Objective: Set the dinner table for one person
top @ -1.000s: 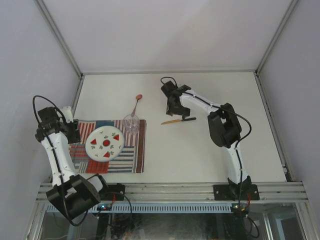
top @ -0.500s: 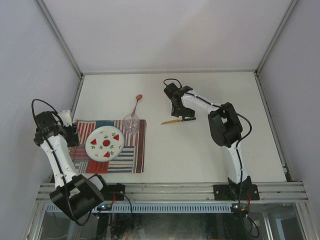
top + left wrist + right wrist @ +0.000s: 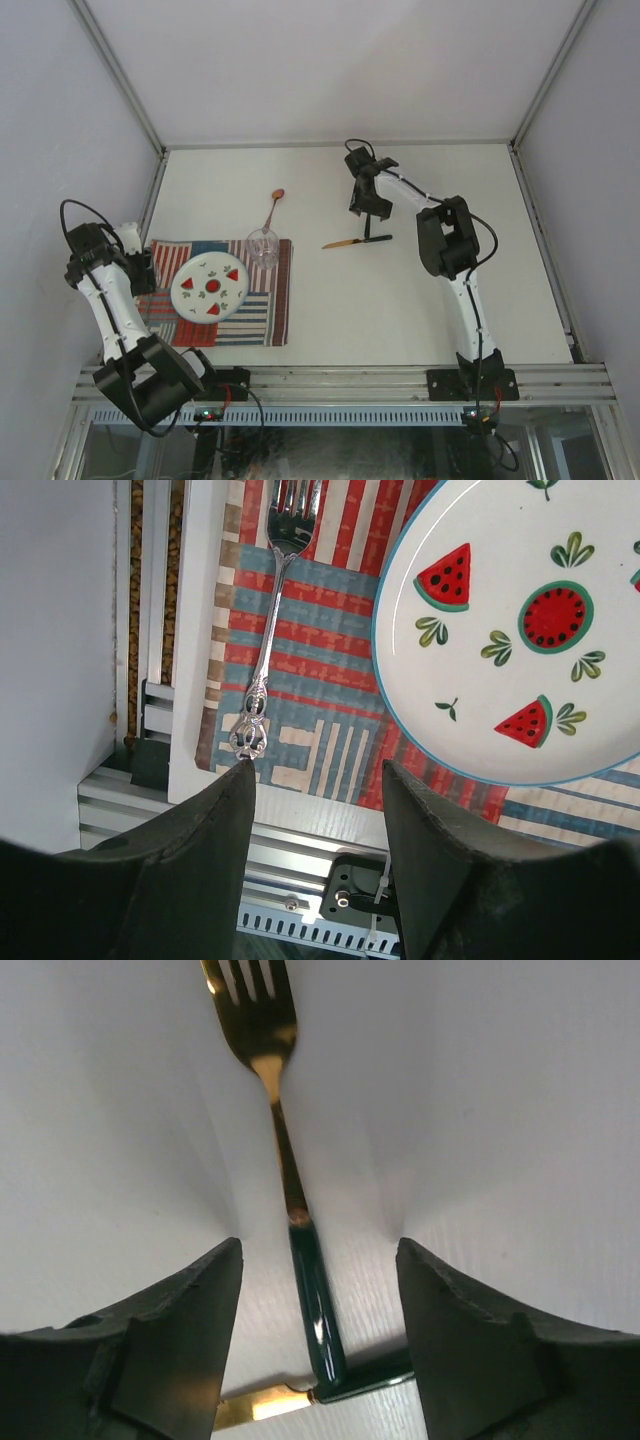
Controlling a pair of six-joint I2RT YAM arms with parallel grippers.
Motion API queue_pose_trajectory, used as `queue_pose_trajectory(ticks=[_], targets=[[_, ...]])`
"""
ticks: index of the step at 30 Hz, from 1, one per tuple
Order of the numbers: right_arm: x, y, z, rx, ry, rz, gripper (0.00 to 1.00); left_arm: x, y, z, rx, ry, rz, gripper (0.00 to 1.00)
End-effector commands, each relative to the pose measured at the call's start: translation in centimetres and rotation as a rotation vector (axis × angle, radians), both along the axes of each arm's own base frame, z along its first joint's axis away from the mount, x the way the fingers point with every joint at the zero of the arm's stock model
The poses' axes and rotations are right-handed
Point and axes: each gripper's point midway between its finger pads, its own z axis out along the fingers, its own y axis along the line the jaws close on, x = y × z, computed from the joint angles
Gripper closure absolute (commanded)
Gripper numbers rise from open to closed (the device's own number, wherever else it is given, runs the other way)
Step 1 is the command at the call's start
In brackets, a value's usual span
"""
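My right gripper [image 3: 368, 203] [image 3: 318, 1260] hangs open low over the dinner table [image 3: 400, 310]. Its jaws stand either side of the dark handle of a gold fork [image 3: 272, 1080] without touching it. A gold knife [image 3: 352, 241] [image 3: 258, 1406] with a dark handle lies crosswise at the fork's handle end. On the striped placemat [image 3: 270, 310] sit a watermelon plate [image 3: 210, 285] [image 3: 520, 630] and a clear glass [image 3: 263, 247]. A silver fork [image 3: 265, 650] lies left of the plate. My left gripper [image 3: 140, 272] [image 3: 318, 772] is open and empty, raised over the placemat's left side.
A spoon [image 3: 273, 207] with a copper-coloured bowl lies on the table beyond the glass. Aluminium rails [image 3: 350, 380] edge the tabletop, and white walls close in the left, right and far sides. The near rail [image 3: 300, 880] shows just below the placemat's edge.
My right gripper has shifted right and a little farther back, and now straddles the fork's handle, its jaws slightly narrower. The left arm has drawn back a little to the left.
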Motion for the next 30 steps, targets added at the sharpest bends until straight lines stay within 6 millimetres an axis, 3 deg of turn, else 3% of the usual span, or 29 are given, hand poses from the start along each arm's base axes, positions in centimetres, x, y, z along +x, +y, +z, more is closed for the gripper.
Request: queue_pose_trajectory(ticks=[1, 2, 6, 10, 20, 24, 30], targets=[[1.2, 1.8, 0.4, 0.055, -0.012, 0.036, 0.43, 1.0, 0.9, 1.5, 0.026, -0.048, 0.001, 0.42], [1.2, 2.1, 0.2, 0.061, -0.008, 0.043, 0.51, 1.0, 1.0, 1.5, 0.025, -0.049, 0.003, 0.42], [0.1, 3.2, -0.6, 0.079, 0.030, 0.064, 1.00, 0.9, 1.2, 1.4, 0.027, -0.048, 0.008, 0.42], [-1.6, 3.6, -0.8, 0.036, 0.041, 0.090, 1.00, 0.7, 1.3, 1.3, 0.026, -0.047, 0.016, 0.42], [-2.9, 5.7, 4.0, 0.033, -0.048, 0.170, 1.00, 0.5, 1.1, 0.8, 0.007, -0.049, 0.021, 0.42], [-3.5, 6.7, 4.8, 0.080, -0.037, 0.176, 1.00, 0.6, 1.0, 0.6, -0.002, -0.046, 0.021, 0.42], [-6.6, 9.3, 5.1, 0.085, -0.016, 0.214, 1.00, 0.8, 1.1, 0.8, -0.005, -0.054, 0.021, 0.42]])
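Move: The dark-handled fork lies between the right hand's open fingers, tines pointing away from the base, its middle about 2 cm ahead, 1 cm left and 1 cm below. The knife lies crosswise by the fork's handle end, roughly 6 cm back and 2 cm left of this hand; the spoon is some 25 cm left, about level with it, and the glass some 26 cm left and 8 cm back. From the left hand, the fork is about 29 cm ahead, 50 cm right and 12 cm lower. The right fingers shut on the fork's handle just behind its neck, after easing about 1 cm farther forward. Keeping their pinch, they draw the fork left and back towards the glass, about 7 cm left and 6 cm back, low and almost level, with a slight rise at the end, while the hand turns some 10 degrees counter-clockwise. ##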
